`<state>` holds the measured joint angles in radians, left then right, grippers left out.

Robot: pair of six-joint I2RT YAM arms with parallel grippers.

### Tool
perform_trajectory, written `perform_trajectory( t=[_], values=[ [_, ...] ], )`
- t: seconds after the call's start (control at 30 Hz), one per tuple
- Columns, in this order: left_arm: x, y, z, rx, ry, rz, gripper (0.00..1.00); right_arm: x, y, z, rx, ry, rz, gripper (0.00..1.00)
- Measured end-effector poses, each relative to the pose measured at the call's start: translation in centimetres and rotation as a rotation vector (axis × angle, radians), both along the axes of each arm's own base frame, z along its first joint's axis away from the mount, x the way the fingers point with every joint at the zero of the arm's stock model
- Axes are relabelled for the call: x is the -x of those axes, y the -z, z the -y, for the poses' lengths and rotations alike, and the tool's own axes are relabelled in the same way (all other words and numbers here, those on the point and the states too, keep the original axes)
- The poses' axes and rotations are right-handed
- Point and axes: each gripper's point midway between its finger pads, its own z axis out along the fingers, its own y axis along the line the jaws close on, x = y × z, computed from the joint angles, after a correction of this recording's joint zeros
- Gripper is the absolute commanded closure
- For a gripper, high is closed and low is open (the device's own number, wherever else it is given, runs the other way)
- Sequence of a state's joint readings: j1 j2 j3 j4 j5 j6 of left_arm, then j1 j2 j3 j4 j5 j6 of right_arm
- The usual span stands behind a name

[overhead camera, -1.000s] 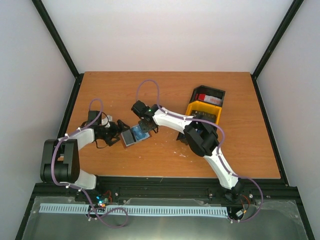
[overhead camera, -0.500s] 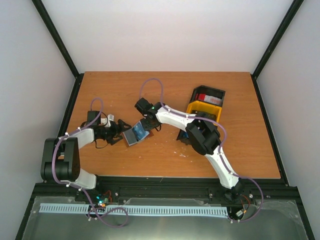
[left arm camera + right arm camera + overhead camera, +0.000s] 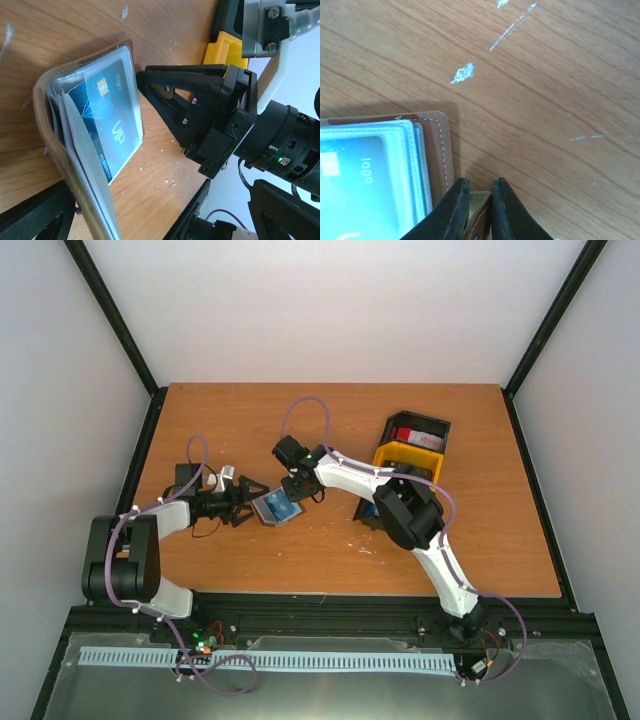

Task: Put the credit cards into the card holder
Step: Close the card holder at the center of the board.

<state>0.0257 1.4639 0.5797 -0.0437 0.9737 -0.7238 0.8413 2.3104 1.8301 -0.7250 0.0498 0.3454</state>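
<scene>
The brown card holder lies open on the table, tipped up on one side. A blue credit card sits inside one of its clear sleeves. My right gripper is shut on the card holder's brown clasp tab, its fingertips pinching it from both sides. My left gripper stands wide open just left of the holder, and the holder's raised cover reaches in between its fingers. A red and white credit card lies in the black tray.
A yellow tray sits against the black tray at the right rear, partly under my right arm. White scuffs mark the wood. Black frame rails run along the table's edges.
My left gripper has moved right, up to the card holder. The right gripper has shifted slightly right and tipped the holder up from lying flat.
</scene>
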Motion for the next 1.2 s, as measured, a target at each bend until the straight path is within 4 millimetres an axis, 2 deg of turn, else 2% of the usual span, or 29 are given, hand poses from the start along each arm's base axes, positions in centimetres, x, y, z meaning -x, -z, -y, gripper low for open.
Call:
perform_trajectory(
  t=[0.1,0.37,0.7,0.9,1.13,1.2],
  values=[
    [0.2,0.3,0.4,0.039,0.014,-0.019,0.05,0.1,0.0,-0.1,-0.010,-0.003,-0.003,0.85],
    [-0.4,-0.5,1.3,0.094,0.052,0.006,0.05,0.1,-0.1,-0.3,-0.041,-0.004,-0.011,0.85],
    [-1.2,-0.5,3.6,0.110,0.114,0.001,0.10,0.2,-0.3,-0.1,-0.132,0.016,-0.033,0.82],
    [-2.0,0.1,4.0,0.097,0.105,-0.018,0.19,0.9,-0.4,1.0,-0.169,0.042,-0.060,0.80],
    [-3.6,0.9,3.5,0.038,0.073,-0.031,0.28,1.4,-0.5,2.7,-0.170,0.098,-0.076,0.84],
    [-3.9,1.1,3.5,0.020,0.071,-0.033,0.28,1.4,-0.5,3.2,-0.172,0.115,-0.077,0.80]
  ],
)
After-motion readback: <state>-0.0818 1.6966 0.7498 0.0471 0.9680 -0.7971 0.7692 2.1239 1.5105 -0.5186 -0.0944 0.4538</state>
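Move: The open card holder lies about 4 cm to the right of my left hand, about level with it fore and aft and 7 cm below, its left cover already partly lifted. From my right hand its middle is some 4 cm left and 2 cm back, about 1 cm lower; its strap is right at those fingertips. The yellow bin stands roughly 23 cm right of my right hand and 7 cm farther out. With the fingers open wide, I push my left hand some 4 cm right against the outside of the left cover to swing it up and over the cards, then slide about 4 cm forward, sinking slightly and narrowing the fingers. My right hand keeps the strap between its nearly shut fingertips, first holding about still while it tilts some 10 degrees, then draws right about 3 cm and a little back. ##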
